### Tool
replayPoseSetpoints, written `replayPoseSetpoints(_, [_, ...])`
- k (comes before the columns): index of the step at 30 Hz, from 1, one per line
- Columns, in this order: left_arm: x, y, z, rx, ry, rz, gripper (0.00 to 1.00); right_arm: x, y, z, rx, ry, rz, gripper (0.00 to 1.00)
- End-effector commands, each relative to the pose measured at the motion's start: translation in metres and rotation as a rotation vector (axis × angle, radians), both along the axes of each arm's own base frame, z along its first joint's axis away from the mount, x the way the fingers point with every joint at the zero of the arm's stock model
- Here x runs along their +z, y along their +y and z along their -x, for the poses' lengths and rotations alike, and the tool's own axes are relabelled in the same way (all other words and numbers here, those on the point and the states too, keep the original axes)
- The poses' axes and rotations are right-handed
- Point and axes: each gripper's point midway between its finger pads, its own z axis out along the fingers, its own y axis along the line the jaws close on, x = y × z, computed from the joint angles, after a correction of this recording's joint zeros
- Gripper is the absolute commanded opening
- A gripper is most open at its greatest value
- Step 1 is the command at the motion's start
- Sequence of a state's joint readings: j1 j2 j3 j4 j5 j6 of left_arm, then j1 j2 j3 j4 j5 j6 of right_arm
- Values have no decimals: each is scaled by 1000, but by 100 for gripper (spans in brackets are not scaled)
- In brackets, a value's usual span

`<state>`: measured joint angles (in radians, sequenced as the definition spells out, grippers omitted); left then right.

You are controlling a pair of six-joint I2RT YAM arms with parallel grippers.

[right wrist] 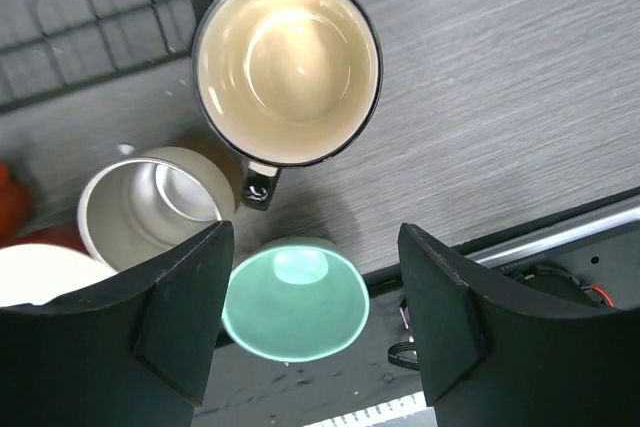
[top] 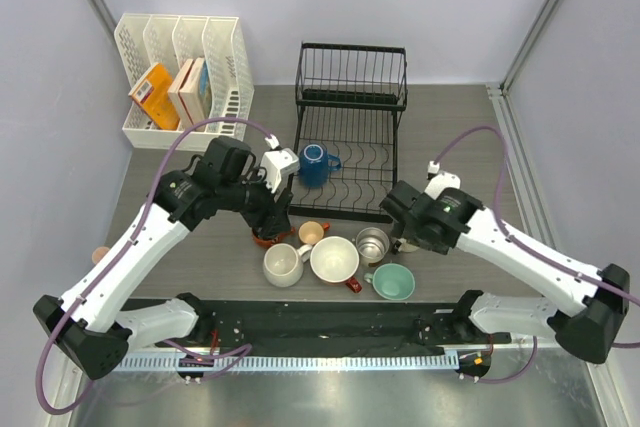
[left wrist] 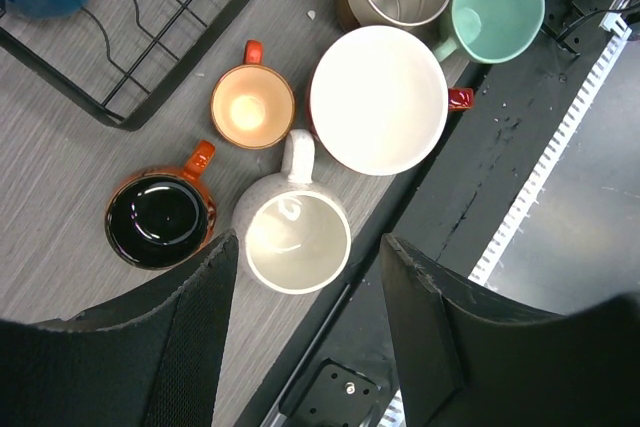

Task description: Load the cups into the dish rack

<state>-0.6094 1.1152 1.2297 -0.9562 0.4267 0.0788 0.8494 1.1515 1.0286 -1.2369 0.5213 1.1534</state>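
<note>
The black wire dish rack [top: 350,97] stands at the back, with a blue cup [top: 315,164] on its lower tier. In front of it are a peach cup [top: 312,233], a cream cup [top: 283,265], a red cup with white inside [top: 335,259], a steel cup [top: 372,243] and a teal cup [top: 393,281]. My left gripper [left wrist: 310,247] hangs open behind the cream cup [left wrist: 297,237], above a black-glazed orange cup [left wrist: 160,219]. My right gripper [right wrist: 312,237] is open over a black cup with cream inside, holding nothing. That cup stands past the teal one.
A white slotted organizer [top: 180,77] with boxes stands at the back left. A small peach thing [top: 100,255] lies by the left arm. A black strip [top: 330,322] runs along the table's near edge. Grey walls close in both sides.
</note>
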Motion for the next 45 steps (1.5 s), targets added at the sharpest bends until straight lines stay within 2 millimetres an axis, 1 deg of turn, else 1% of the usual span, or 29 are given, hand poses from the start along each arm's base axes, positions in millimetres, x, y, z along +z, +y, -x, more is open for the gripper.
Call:
replayPoseSetpoints(1, [5,-2,1,-18,-19,13,60,16,-17,-3,-43,-39,59,72])
replayPoseSetpoints(3, [4,-2,0,-16,-18,9,60,11,-19,-5,-58,-32,83,72])
replayPoseSetpoints(4, [4,-2,0,-15,-17,9,60,5,-20,-9,-68,-28,115,72])
replayPoseSetpoints(9, [5,2,2,-15,-29,0,60,-12,-29,-26,-122,-10,203,72])
replayPoseSetpoints(10, [5,3,3,-16,-30,0,60,-14,-28,-30,-130,-17,195,71])
replayPoseSetpoints(14, [5,5,4,-18,-40,-8,60,-17,-42,-41,-177,-15,196,70])
replayPoseSetpoints(17, [4,6,5,-18,-42,-9,60,-20,-51,-45,-200,-17,212,68])
replayPoseSetpoints(19, [4,6,5,-18,-40,-8,60,-25,-51,-47,-204,-13,217,65])
replayPoseSetpoints(23, [5,6,5,-14,-43,-4,60,-50,-45,-46,-190,44,223,62])
replayPoseSetpoints(25, [5,7,6,-15,-42,-3,60,-67,-40,-45,-183,79,213,61])
replayPoseSetpoints(26, [6,7,6,-14,-47,-2,60,-72,-38,-43,-180,89,207,61])
replayPoseSetpoints(27, [7,8,6,-11,-50,-3,60,-80,-38,-39,-177,110,202,59])
replayPoseSetpoints(28, [7,9,6,-10,-54,-7,60,-84,-35,-41,-178,106,190,57])
replayPoseSetpoints(32, [8,11,6,-9,-59,-12,60,-94,-35,-37,-185,117,181,44])
replayPoseSetpoints(33, [7,11,6,-8,-58,-15,60,-95,-36,-36,-186,117,181,36])
replayPoseSetpoints(35, [7,10,5,-6,-58,-15,60,-94,-35,-35,-187,118,173,25])
replayPoseSetpoints(36, [7,10,5,-8,-56,-14,60,-94,-36,-34,-188,120,171,14])
replayPoseSetpoints(38, [8,9,6,-8,-51,-9,60,-87,-35,-34,-194,104,153,1])
replayPoseSetpoints(40, [9,7,5,-9,-51,-3,60,-75,-35,-33,-197,92,138,1])
replayPoseSetpoints(44, [10,4,5,-16,-43,6,60,-33,-36,-35,-195,4,75,1])
replayPoseSetpoints(45, [10,2,6,-22,-33,13,61,-14,-36,-35,-190,-29,48,1])
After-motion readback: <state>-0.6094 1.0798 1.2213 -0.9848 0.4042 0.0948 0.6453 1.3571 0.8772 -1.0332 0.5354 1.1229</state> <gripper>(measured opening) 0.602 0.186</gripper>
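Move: The cream cup stands about 4 cm ahead of the right hand and 1 cm to its left, its middle some 12 cm below. From that hand the metal cup is level and 9 cm left, the mint cup some 6 cm back and 4 cm left, both about 12 cm down. From the left hand, the cream cup lies about 28 cm to the right, roughly level fore and aft, 21 cm below. Right hand swings forward-right, drops some 10 cm, pinches the cream cup's right wall, and rises about 2 cm. ##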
